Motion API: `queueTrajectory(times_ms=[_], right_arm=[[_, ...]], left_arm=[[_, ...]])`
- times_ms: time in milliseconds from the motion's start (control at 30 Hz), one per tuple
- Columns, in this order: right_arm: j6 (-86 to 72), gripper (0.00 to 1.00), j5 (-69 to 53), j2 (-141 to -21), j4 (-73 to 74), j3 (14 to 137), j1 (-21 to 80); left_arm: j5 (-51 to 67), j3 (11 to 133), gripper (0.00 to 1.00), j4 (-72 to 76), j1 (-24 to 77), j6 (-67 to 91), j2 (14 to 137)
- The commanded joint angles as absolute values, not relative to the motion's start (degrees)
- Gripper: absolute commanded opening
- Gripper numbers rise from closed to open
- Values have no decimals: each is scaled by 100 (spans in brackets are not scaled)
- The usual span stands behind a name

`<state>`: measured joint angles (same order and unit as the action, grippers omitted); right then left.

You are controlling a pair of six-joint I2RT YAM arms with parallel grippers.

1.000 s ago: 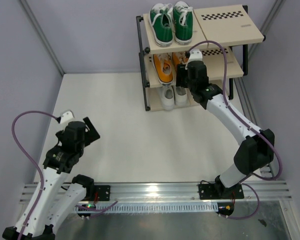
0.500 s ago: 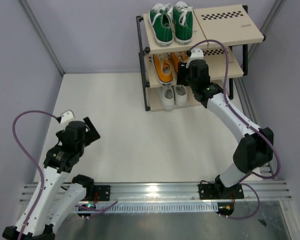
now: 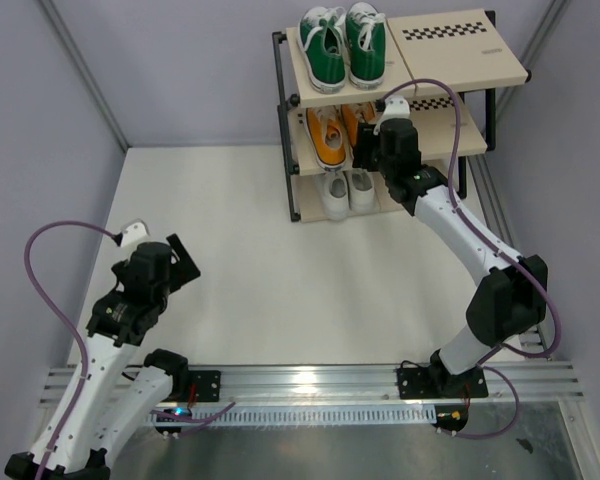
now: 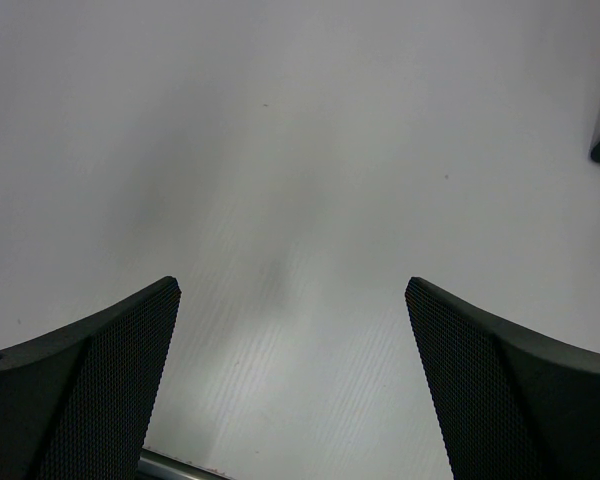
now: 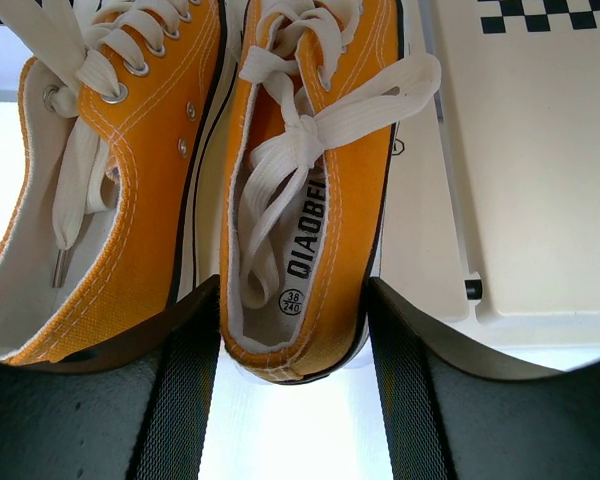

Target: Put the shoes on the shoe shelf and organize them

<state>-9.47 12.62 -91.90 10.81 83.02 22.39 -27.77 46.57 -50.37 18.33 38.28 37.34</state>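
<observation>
The shoe shelf (image 3: pixel 460 45) stands at the back right. The green pair (image 3: pixel 345 45) sits on its top board, the orange pair (image 3: pixel 327 137) on the middle board, the white pair (image 3: pixel 340 192) at the bottom. My right gripper (image 3: pixel 367 150) reaches into the middle tier. In the right wrist view its jaws (image 5: pixel 293 390) hold the heel of the right orange shoe (image 5: pixel 320 200), next to the left orange shoe (image 5: pixel 130 200), on the beige board (image 5: pixel 520 180). My left gripper (image 3: pixel 183 262) is open and empty over the bare table (image 4: pixel 292 380).
The right half of each shelf board with its checkered strip (image 3: pixel 445 32) carries no shoes. Grey walls close in the white table (image 3: pixel 240 250) on the left, back and right. A metal rail (image 3: pixel 310 380) runs along the near edge.
My right gripper has pushed a little deeper into the middle tier with the orange shoe. The left arm has not moved.
</observation>
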Motion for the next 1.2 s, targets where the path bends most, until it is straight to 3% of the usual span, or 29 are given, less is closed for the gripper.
queueTrajectory(times_ms=[0,133,333,833,1000,1167], right_arm=[[-1327,59,861,-9158,1257,8411,2276],[-1310,82,879,-9062,1511,8437,2276],[-1309,99,835,-8386,1906,8271,2276],[-1450,100,413,-5259,3568,7076,2276],[-1424,100,922,-4212,3534,6373,2276],[-1143,100,512,-3105,2963,5250,2276]], left_arm=[[-2725,4641,99,-4825,1802,3735,3674],[-2716,4632,99,-4825,1802,3735,3630],[-2470,4606,99,-4702,1802,3639,3604],[-853,6108,99,-4315,1802,2733,4798],[-791,6240,99,-4201,1802,2698,4825],[-852,5873,99,-4052,1810,2759,4694]])
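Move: My right hand has the heel of the right orange shoe between its pads on the middle shelf; the shoe's middle lies about 8 cm ahead, level with the hand and in line with it. The left orange shoe's middle is also 8 cm ahead, some 8 cm to the left. The right white shoe sits on the bottom shelf about 20 cm below and 5 cm ahead. From my left hand, the right orange shoe is roughly 34 cm ahead, 47 cm right and 9 cm higher. I spread my right fingers wide to let go of the right orange shoe's heel, then draw that hand back from the shelf about 24 cm, drifting some 8 cm right; it dips slightly, arcs up nearly 8 cm, then sinks again partway. Meanwhile my left hand, empty and open, lifts and swings right about 7 cm each with some forward, turning about 20 degrees clockwise. ##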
